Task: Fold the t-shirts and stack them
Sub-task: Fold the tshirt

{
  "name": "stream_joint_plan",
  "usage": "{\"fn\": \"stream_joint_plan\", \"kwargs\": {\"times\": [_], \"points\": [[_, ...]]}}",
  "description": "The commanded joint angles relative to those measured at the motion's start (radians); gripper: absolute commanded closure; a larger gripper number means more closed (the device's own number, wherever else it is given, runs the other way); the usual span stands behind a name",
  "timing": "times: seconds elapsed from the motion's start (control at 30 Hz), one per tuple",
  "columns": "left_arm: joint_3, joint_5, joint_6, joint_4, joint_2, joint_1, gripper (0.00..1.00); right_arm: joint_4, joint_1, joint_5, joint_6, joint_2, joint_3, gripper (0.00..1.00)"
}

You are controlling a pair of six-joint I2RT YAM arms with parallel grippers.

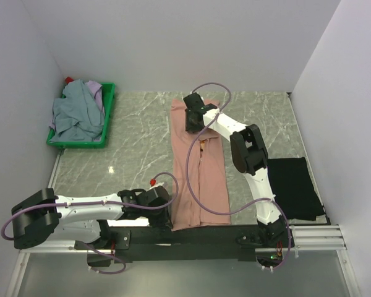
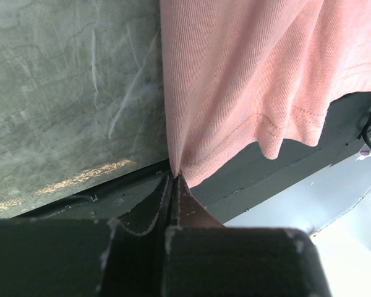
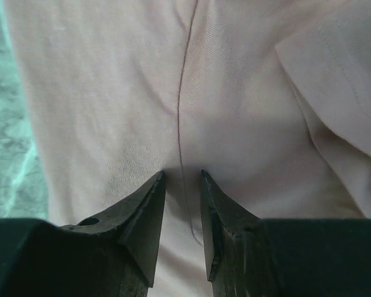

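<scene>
The salmon-pink t-shirt lies in a long narrow strip down the middle of the table, its sides folded in. My left gripper is at the shirt's near left corner, shut on the hem. In the left wrist view its tips pinch the corner of the pink cloth. My right gripper is over the shirt's far end. In the right wrist view it stands open, tips on the pink cloth with a fold line running between them. A folded black t-shirt lies at the right.
A green crate at the far left holds a crumpled grey-blue shirt and a lavender one. The black base rail runs along the near edge, and white walls close in the table.
</scene>
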Motion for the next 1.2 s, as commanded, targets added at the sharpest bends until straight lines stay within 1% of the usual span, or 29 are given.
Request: {"fn": "stream_joint_plan", "kwargs": {"times": [0.0,0.13,0.27,0.3,0.37,0.6,1.17], "points": [[-0.003,0.003,-0.009,0.016,0.003,-0.009,0.99,-0.001,0.001,-0.004,-0.005,0.018,-0.003,0.63],[-0.004,0.003,-0.009,0.016,0.006,-0.009,0.99,0.005,0.001,-0.005,-0.003,0.023,-0.011,0.65],[-0.006,0.003,-0.012,0.017,0.006,-0.009,0.99,0.022,0.003,0.005,0.008,0.003,-0.024,0.84],[-0.007,0.003,-0.012,0.019,0.004,-0.009,0.99,0.025,0.003,0.010,0.009,-0.002,-0.024,0.85],[-0.010,0.003,-0.017,0.020,0.000,-0.009,0.99,0.027,0.001,0.013,0.012,-0.014,-0.017,0.85],[-0.021,0.003,-0.022,0.022,-0.010,-0.009,0.99,0.016,-0.005,0.042,0.017,-0.034,0.032,0.92],[-0.027,0.007,-0.022,0.034,-0.004,-0.010,0.99,0.024,-0.048,0.048,0.022,-0.083,0.043,0.92]]}}
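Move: The right hand, fingers part open, hovers just over the folded pink t-shirt; the cloth edge running between its fingertips lies about 1 cm below. The folded-over sleeve sits some 6 cm to the right and 1 cm back, and the shirt's far end about 12 cm ahead, level sideways. From the left hand, still holding the near hem corner, that cloth edge is roughly 42 cm ahead, 8 cm right and 1 cm lower. Right hand sinks slightly, pinches the cloth edge, then draws it right, forward and up about 2–3 cm. ##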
